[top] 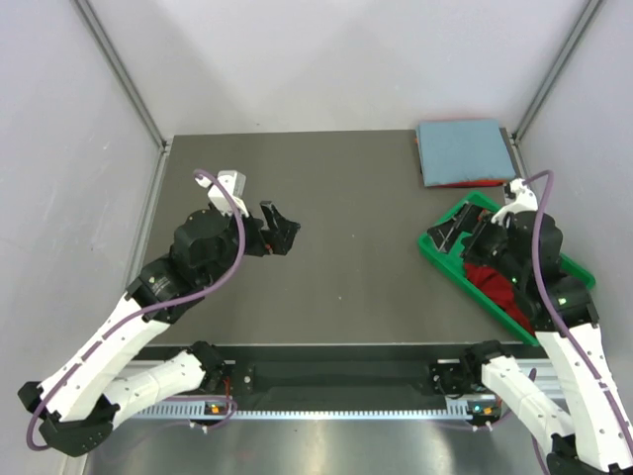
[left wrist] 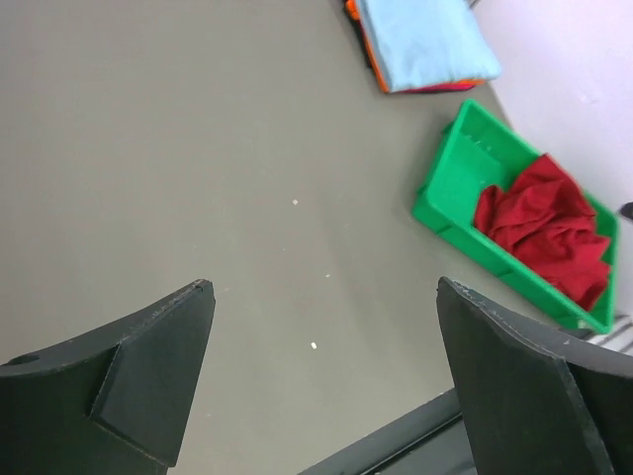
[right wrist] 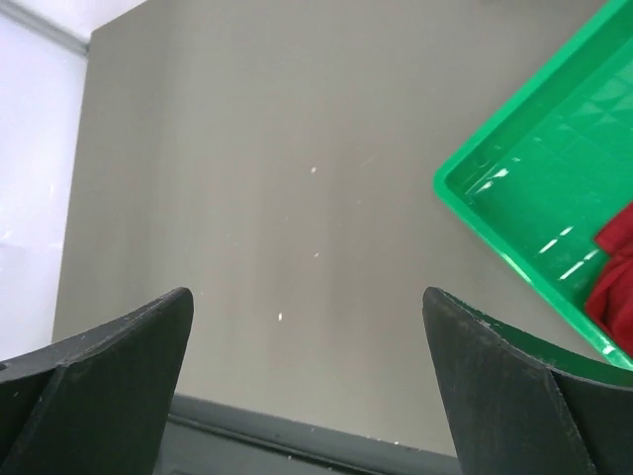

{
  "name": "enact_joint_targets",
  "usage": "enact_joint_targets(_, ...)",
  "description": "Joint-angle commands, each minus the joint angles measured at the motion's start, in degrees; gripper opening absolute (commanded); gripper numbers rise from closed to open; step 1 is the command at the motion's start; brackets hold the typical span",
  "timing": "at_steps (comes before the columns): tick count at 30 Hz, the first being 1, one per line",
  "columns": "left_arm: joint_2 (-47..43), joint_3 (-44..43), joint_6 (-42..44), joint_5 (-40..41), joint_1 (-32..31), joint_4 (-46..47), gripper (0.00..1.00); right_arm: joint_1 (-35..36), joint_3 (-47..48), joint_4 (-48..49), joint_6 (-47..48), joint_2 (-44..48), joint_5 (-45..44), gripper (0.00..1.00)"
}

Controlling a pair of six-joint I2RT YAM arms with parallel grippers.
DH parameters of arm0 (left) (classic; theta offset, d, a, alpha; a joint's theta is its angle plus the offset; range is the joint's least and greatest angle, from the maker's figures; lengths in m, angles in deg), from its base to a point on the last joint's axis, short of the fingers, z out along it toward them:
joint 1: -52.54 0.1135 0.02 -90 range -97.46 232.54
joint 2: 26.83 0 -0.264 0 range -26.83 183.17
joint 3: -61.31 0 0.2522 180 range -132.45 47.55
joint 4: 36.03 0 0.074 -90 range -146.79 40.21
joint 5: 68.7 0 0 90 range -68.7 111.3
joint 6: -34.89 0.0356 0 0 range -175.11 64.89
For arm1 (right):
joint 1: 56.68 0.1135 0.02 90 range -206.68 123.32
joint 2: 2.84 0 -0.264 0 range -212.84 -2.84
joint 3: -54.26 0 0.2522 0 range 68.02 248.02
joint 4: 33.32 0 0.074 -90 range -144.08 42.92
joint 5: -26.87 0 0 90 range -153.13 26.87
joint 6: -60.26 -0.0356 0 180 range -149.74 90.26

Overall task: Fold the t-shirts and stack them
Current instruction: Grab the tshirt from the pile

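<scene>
A crumpled dark red t-shirt (top: 492, 284) (left wrist: 546, 228) lies in the green tray (top: 442, 255) (left wrist: 447, 188) (right wrist: 514, 198) at the right; only its edge (right wrist: 615, 267) shows in the right wrist view. At the back right a folded light blue t-shirt (top: 461, 150) (left wrist: 423, 42) tops a stack, with a red layer (top: 473, 184) showing under it. My left gripper (top: 280, 229) (left wrist: 326, 297) hovers open above bare table at the left. The right gripper (top: 457, 235) (right wrist: 307, 302) hangs open over the tray's far-left end. Neither holds anything.
The dark grey table (top: 346, 228) is boxed in by pale walls at left, right and back. A black rail (top: 336, 376) runs along the near edge between the arm bases. Small white specks (left wrist: 295, 203) dot the tabletop.
</scene>
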Motion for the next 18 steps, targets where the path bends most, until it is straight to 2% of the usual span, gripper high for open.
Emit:
enact_joint_targets(1, 0.15, 1.67, 2.07, 1.64, 0.18, 2.77, 0.99, 0.20, 1.68, -0.24, -1.41, 0.36, -5.63, 1.00)
enact_joint_targets(6, 1.65, 3.52, 4.35, 3.74, 0.18, 3.04, 0.99, 0.20, 2.38, -1.73, -2.73, -0.87, -16.71, 1.00)
enact_joint_targets(10, 2.35, 5.27, 5.68, 6.03, 0.18, 2.51, 0.98, -0.15, 3.79, -4.37, -2.12, -6.48, -35.48, 1.00)
enact_joint_targets(13, 2.53, 5.72, 6.20, 6.21, 0.18, 1.46, 0.98, -3.04, 4.84, -4.55, -0.80, -14.48, -41.06, 0.99)
enact_joint_targets(18, 2.27, 5.98, 6.64, 6.12, 0.18, 0.84, 0.98, -10.69, 3.97, -1.58, -2.02, -24.51, -40.03, 1.00)
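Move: The red t-shirt lies in the near part of the green box, roughly 26 cm to my right hand's right, 5 cm back and 25 cm below. The box's middle is about 27 cm right and 1 cm ahead, and the folded pile some 38 cm ahead and 16 cm right, both near table height. From my left hand the red t-shirt is about 66 cm right, 3 cm back and 30 cm down. Fingers wide open and empty, I swing my right hand about 13 cm to the right, gathering speed, then also dip and reach forward, some 7 cm down and 6 cm out, in over the green box towards the red t-shirt. The wrist turns clockwise and tips the fingers down. My left hand, open too, sinks about 6 cm over bare table, rolling slightly. ##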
